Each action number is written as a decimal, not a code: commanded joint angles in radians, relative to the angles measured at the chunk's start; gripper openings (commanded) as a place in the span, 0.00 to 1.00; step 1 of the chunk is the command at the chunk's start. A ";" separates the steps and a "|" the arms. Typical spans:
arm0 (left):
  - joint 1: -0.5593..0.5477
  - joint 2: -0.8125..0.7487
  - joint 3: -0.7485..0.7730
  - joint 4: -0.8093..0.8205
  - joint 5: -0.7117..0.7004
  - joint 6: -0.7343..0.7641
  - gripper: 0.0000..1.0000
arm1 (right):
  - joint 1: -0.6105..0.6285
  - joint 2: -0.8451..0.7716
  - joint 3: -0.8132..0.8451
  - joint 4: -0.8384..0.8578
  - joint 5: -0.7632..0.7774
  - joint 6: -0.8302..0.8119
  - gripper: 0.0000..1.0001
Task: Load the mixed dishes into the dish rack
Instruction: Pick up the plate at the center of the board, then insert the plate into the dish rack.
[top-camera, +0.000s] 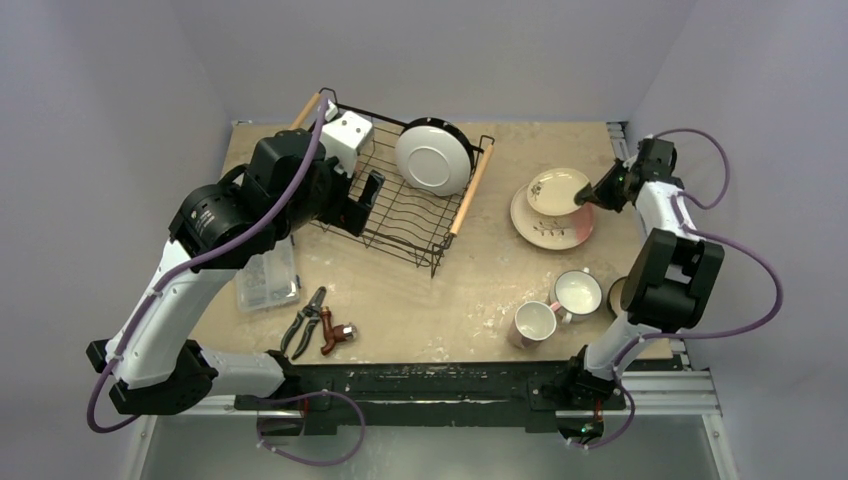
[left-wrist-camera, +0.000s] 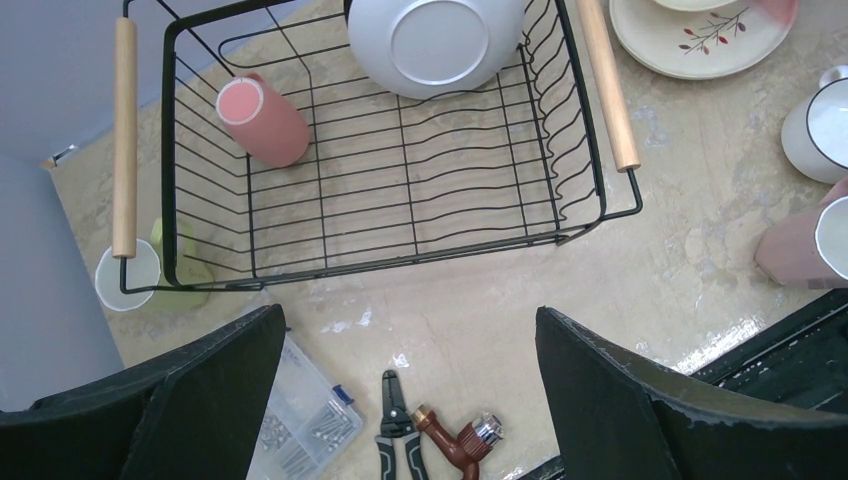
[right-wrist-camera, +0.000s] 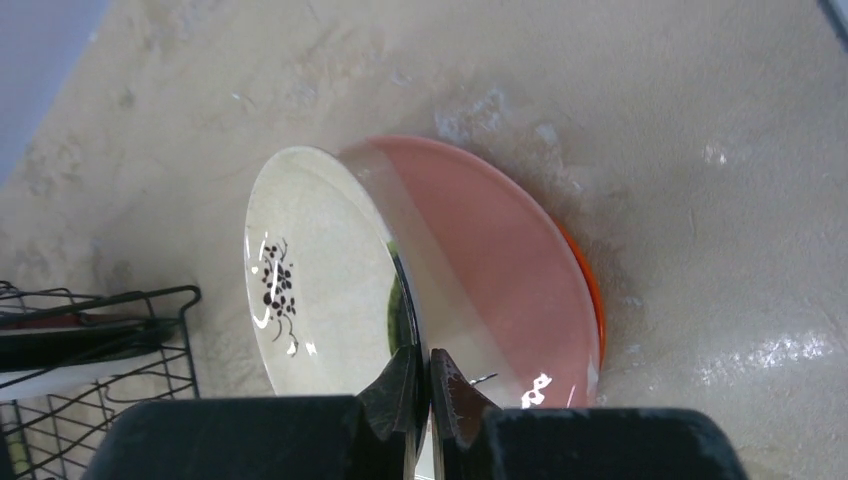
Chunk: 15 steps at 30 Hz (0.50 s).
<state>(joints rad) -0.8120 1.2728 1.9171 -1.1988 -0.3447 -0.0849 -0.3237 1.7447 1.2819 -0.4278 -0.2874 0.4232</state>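
Observation:
The black wire dish rack (top-camera: 405, 215) with wooden handles stands at the back centre. A white dark-rimmed dish (top-camera: 432, 156) leans in it, and a pink mug (left-wrist-camera: 262, 120) lies inside. A yellow-green mug (left-wrist-camera: 165, 265) stands just outside its corner. My left gripper (left-wrist-camera: 410, 400) is open and empty, high above the rack (left-wrist-camera: 400, 190). My right gripper (right-wrist-camera: 422, 375) is shut on the rim of a small cream flowered plate (right-wrist-camera: 320, 270), tilted up off a larger cream plate with a pink side (right-wrist-camera: 500, 270). It also shows in the top view (top-camera: 592, 194).
A white mug (top-camera: 577, 293) and a pink mug (top-camera: 533, 323) stand at the front right, with a dark bowl (top-camera: 616, 293) partly behind my right arm. A clear parts box (top-camera: 268, 282), pliers (top-camera: 305, 320) and a red-handled tool (top-camera: 338, 335) lie front left.

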 joint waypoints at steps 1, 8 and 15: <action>0.006 -0.007 0.036 0.009 -0.018 -0.004 0.95 | -0.012 -0.094 0.115 -0.021 -0.059 0.055 0.00; 0.022 -0.014 0.024 0.013 -0.015 -0.032 0.96 | -0.011 -0.116 0.250 -0.023 -0.158 0.110 0.00; 0.060 -0.023 0.008 0.021 0.010 -0.087 0.96 | 0.003 -0.110 0.335 0.083 -0.379 0.265 0.00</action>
<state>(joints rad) -0.7753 1.2713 1.9167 -1.1988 -0.3443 -0.1234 -0.3302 1.6623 1.5528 -0.4316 -0.4808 0.5652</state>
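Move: The right gripper already holds the small cream plate by its right rim, just off the stack. From it, the dish rack it is bound for is centred about 47 cm left, 7 cm farther out and 4 cm lower. The pink-and-white plate lies some 7 cm left, 2 cm ahead and 9 cm below; the white plate in the rack stands about 35 cm left and 12 cm ahead, 2 cm lower. From the left gripper, the rack is roughly 26 cm ahead, 4 cm right and 35 cm below. Raise the right gripper fast, about 16 cm up and some 4 cm forward, away from the pink-and-white plate, keeping the cream plate's rim pinched in the closed fingers. As it climbs, tip the fingers up about 20 degrees towards level. ##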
